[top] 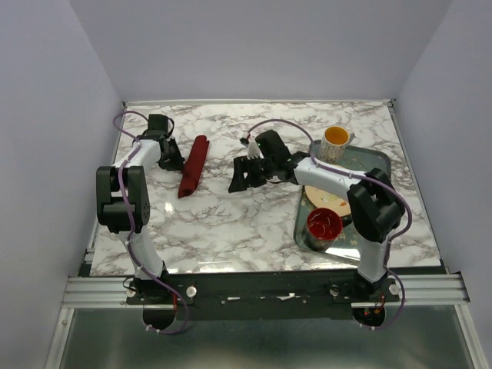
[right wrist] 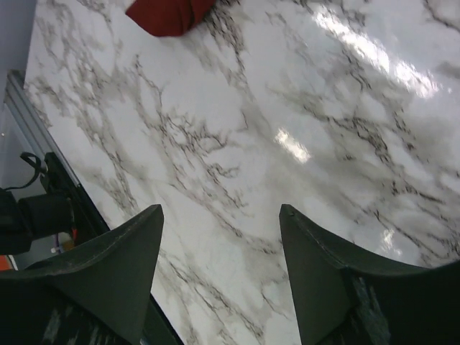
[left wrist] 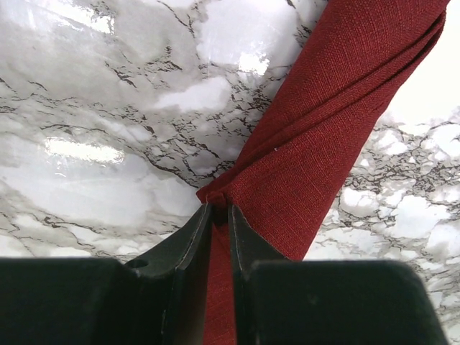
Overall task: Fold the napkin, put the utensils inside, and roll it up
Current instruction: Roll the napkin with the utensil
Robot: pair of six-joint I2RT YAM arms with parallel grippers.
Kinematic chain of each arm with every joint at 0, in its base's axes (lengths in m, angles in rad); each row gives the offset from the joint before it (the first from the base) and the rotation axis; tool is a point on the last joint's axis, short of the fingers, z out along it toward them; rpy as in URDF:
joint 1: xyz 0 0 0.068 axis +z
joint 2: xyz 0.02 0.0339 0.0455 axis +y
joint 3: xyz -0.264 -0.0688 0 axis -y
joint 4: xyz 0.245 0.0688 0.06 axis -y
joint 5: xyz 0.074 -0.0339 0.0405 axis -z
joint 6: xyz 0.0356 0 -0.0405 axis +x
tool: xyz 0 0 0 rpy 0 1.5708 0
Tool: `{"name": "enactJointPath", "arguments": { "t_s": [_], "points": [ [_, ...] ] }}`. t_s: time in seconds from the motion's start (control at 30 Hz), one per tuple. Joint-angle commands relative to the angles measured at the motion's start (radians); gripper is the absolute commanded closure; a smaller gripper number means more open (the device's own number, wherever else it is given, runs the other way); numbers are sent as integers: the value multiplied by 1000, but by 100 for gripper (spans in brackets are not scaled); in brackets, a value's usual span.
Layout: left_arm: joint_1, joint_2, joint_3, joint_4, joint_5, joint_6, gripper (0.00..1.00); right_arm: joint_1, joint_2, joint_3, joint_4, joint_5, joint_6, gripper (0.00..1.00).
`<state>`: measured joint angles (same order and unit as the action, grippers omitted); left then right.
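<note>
The napkin point(top: 194, 165) lies as a narrow dark red roll on the marble at the back left. It shows again close up in the left wrist view point(left wrist: 338, 108). My left gripper point(top: 173, 160) is at the roll's left side. In the wrist view its jaws point(left wrist: 220, 210) are nearly together, with a fold of the cloth pinched between them. My right gripper point(top: 240, 178) hangs over bare marble in the middle of the table, to the right of the roll. Its fingers point(right wrist: 220, 212) stand wide apart and hold nothing. One end of the napkin point(right wrist: 169, 14) shows far ahead of them. The utensils are hidden.
A metal tray point(top: 380, 157) sits at the right with a yellow mug point(top: 336, 142), a plate point(top: 327, 201) and a red mug point(top: 324, 223). The table's front edge and rail point(right wrist: 43, 165) show in the right wrist view.
</note>
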<state>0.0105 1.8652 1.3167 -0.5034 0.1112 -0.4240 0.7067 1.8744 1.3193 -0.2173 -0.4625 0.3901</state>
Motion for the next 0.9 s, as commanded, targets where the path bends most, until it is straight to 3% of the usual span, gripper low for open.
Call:
{"name": "enactJointPath", "arguments": {
  "t_s": [0.0,0.17,0.4,0.87],
  "points": [
    [-7,22,-14,-9,-42,17,76,33,97,157,96,-99,21,35],
    [-7,51,-10,-6,-42,19,77,76,261,355,116,-146,43,48],
    [-7,51,-19,-3,-28,19,77,134,466,612,110,-231,76,81],
    [-7,23,-45,-3,-10,14,78,181,611,771,110,-208,110,87]
  ]
}}
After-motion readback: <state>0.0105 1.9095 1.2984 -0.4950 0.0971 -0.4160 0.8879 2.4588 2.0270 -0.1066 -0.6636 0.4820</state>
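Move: Off to the right hand's left, about 19 cm away and some 8 cm ahead, lies the middle of the rolled napkin, roughly 8 cm lower. Its near end is about 22 cm to that hand's left and nearly level with it. From the left hand, already at the napkin's left edge, the napkin's middle is about 3 cm to the right, 1 cm ahead and 3 cm below. Bare table lies between the right hand and the napkin. Sweeping left about 18 cm towards the napkin's near end, the right hand arcs up 3 cm and a little forward, then comes down and back. Its wide-open fingers shut nearly fully, tilting flatter and turning some 15 degrees counter-clockwise. The left hand sinks over 2 cm, keeping its pinch on the napkin's left edge. ##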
